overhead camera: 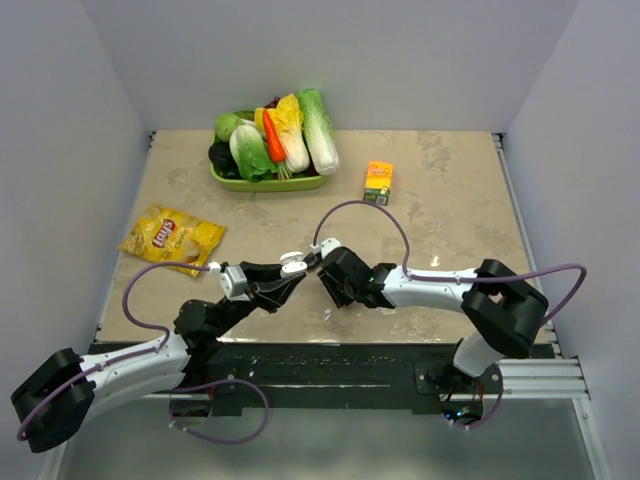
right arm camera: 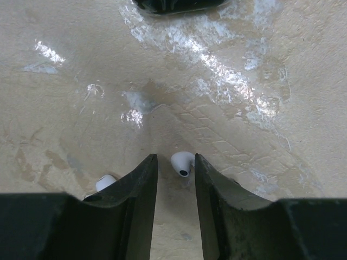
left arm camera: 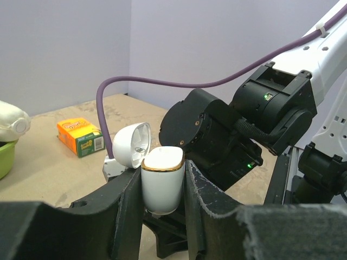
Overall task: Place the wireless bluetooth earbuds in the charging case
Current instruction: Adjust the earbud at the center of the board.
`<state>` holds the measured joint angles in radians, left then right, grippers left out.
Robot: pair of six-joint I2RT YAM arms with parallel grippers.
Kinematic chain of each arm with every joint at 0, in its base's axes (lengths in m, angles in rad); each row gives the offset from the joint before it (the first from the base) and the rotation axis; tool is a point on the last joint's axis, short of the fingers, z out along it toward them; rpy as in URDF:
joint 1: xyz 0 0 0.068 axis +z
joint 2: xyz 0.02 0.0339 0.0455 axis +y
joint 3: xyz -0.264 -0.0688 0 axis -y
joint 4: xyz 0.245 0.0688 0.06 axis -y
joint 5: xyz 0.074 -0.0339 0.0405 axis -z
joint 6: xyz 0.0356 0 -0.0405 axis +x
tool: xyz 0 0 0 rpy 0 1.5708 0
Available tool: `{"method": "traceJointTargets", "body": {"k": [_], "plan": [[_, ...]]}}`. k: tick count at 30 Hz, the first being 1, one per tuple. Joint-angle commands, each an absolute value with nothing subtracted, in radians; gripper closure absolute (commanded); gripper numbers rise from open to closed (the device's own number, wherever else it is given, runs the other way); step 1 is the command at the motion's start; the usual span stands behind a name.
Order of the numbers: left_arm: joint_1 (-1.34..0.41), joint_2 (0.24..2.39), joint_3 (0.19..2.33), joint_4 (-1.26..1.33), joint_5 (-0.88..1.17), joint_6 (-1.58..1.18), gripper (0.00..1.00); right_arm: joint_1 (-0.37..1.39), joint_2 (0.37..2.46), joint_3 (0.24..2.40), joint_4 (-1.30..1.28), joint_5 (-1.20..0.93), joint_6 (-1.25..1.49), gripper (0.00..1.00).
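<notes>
A white charging case (left arm camera: 162, 181) with a gold rim stands upright between the fingers of my left gripper (left arm camera: 162, 167), which is shut on it. Its lid (left arm camera: 132, 145) is flipped open to the back. In the top view the case (overhead camera: 294, 264) is held above the table's near middle. My right gripper (right arm camera: 174, 158) points down at the table, open, its fingers either side of a white earbud (right arm camera: 181, 162) that lies against the right finger. Another white earbud (right arm camera: 105, 182) lies just outside the left finger (right arm camera: 142, 184). From above, the right gripper (overhead camera: 332, 288) sits right beside the case.
A green tray (overhead camera: 265, 183) of vegetables stands at the back. An orange juice box (overhead camera: 378, 183) is to its right and a yellow chip bag (overhead camera: 170, 238) lies at the left. The right arm's black wrist (left arm camera: 217, 141) is close to the right of the case.
</notes>
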<state>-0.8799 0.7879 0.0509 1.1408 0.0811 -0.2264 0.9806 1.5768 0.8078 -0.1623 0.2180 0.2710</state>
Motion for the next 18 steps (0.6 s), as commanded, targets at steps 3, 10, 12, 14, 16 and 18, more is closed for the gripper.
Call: {"method": "traceJointTargets", "body": {"k": [3,10,12,14,16,18], "plan": [[-0.887,0.793,-0.031,1.221,0.077,-0.229,1.00,0.980,1.589,0.841,-0.158,0.233,0.295,0.66],[-0.885,0.792,-0.032,1.221,0.078,-0.230,1.00,0.977,1.614,0.848,-0.160,0.244,0.310,0.74],[-0.885,0.788,-0.032,1.220,0.075,-0.230,1.00,0.976,1.624,0.856,-0.160,0.244,0.322,0.77],[-0.885,0.785,-0.032,1.218,0.077,-0.230,1.00,0.971,1.637,0.861,-0.164,0.245,0.331,0.83],[-0.885,0.784,-0.032,1.218,0.077,-0.230,1.00,0.965,1.644,0.868,-0.164,0.242,0.345,0.90],[-0.885,0.784,-0.032,1.216,0.077,-0.230,1.00,0.957,1.647,0.871,-0.166,0.248,0.366,0.97]]}}
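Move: The earbud at the centre of the board lies almost between the right hand's open fingertips, about 1 cm ahead and 1 cm below. From that hand, the other white earbud is some 4 cm back and 4 cm left, a small black tip is level with it about 3 cm right, and the black oval roughly 8 cm ahead and 7 cm left. From the left hand, which holds the charging case up, the centre earbud is about 5 cm ahead, 8 cm right and 22 cm below. The right hand, already down at the board, sinks only another half centimetre while its fingers draw in on the centre earbud from either side, then eases about 1 cm forward and left as they go on closing to a narrow gap. By the end the fingertips pinch the small white earbud, with the wrist hardly turning; the left hand stays where it is and keeps the opened charging case between its fingers. ##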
